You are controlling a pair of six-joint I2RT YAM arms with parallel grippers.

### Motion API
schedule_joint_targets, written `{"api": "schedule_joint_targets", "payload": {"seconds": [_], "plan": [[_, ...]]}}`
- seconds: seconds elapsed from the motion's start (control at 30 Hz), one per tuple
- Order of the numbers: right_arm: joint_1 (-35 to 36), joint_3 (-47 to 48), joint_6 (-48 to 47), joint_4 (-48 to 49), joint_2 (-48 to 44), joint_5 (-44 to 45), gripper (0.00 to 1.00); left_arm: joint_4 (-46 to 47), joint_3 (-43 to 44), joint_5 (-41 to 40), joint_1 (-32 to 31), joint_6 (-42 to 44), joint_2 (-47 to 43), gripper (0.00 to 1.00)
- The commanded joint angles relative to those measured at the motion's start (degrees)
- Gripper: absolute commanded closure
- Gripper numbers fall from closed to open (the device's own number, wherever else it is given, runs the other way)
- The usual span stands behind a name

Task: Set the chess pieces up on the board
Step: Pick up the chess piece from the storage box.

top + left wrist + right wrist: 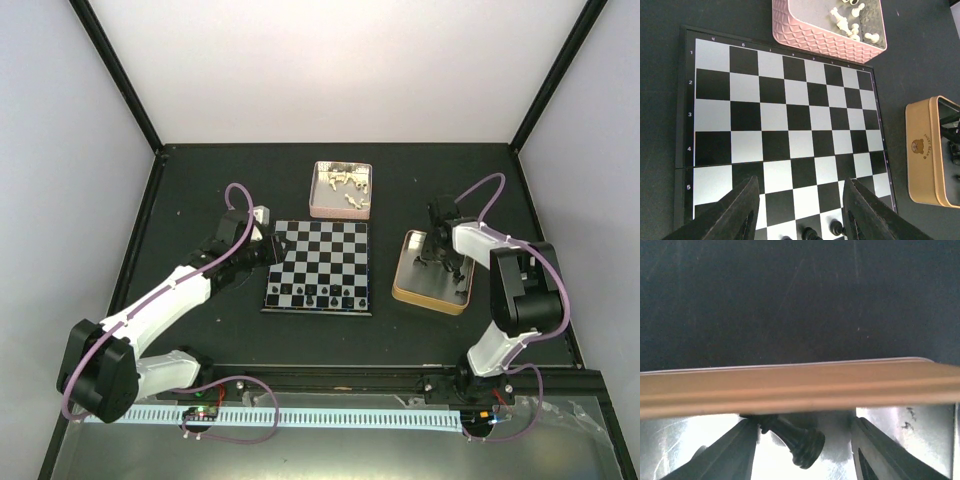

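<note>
The board [318, 262] lies in the middle of the table, with several black chess pieces [322, 293] standing along its near edge. My left gripper [277, 247] hovers over the board's left side; in the left wrist view it [801, 181] is open above bare squares of the board [785, 120], with black pieces [837, 227] at the bottom edge of the view, between its fingers. My right gripper [447, 262] reaches down into the tan tin [412, 290]. In the right wrist view it [805, 422] is open around a black piece [797, 440] that lies tilted on the shiny tin floor, near the left finger [735, 450].
A pink tin [341, 190] holding white pieces [847, 22] stands just behind the board. The tan tin's rim [790, 387] crosses the right wrist view just beyond the fingers. The tan tin [925, 150] sits to the right of the board. Black enclosure posts rise at the back corners.
</note>
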Motion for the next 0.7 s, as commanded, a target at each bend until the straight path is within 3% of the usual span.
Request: {"api": "schedule_joint_targets", "payload": {"seconds": [0.0,0.27,0.47,0.67], "plan": [[-1.4,1.8,-1.3,-0.2,1.3,1.3,0.49,1.0,2.1,0.5,0.5,0.7,0.4,0.52],[-1.4,0.6,-2.7,-0.5,-0.4,-4.9,0.74,1.1,1.9,0.6,0.4,0.7,0.3,0.52],[-1.4,-0.8,-3.7,-0.5,-2.2,-6.3,0.76,1.4,2.1,1.0,0.5,0.7,0.5,0.53],[-1.3,-0.8,-4.0,0.2,-2.2,-6.0,0.86,1.4,2.2,1.4,0.4,0.7,0.6,0.52]]}}
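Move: The black piece lying in the storage box is almost between the right fingers: roughly 1 cm ahead of that hand, 1 cm to its left and 1 cm lower. A black knight lies some 4 cm left and 1 cm back, another black piece about 4 cm right and 2 cm back. The box's far rim stands about 3 cm straight ahead, some 2 cm higher. From the left hand, the aimed piece is about 31 cm right, 4 cm ahead and 13 cm lower. Forward and slightly right for barely half a centimetre, then back and left by about 1 cm each, the right hand stays level and low in the box behind its far rim. Its fingertips close from about half open to nearly shut, pinching the lying piece from both sides near its base, while the hand rolls about 5 degrees, its left side rising, and turns slightly counter-clockwise. ##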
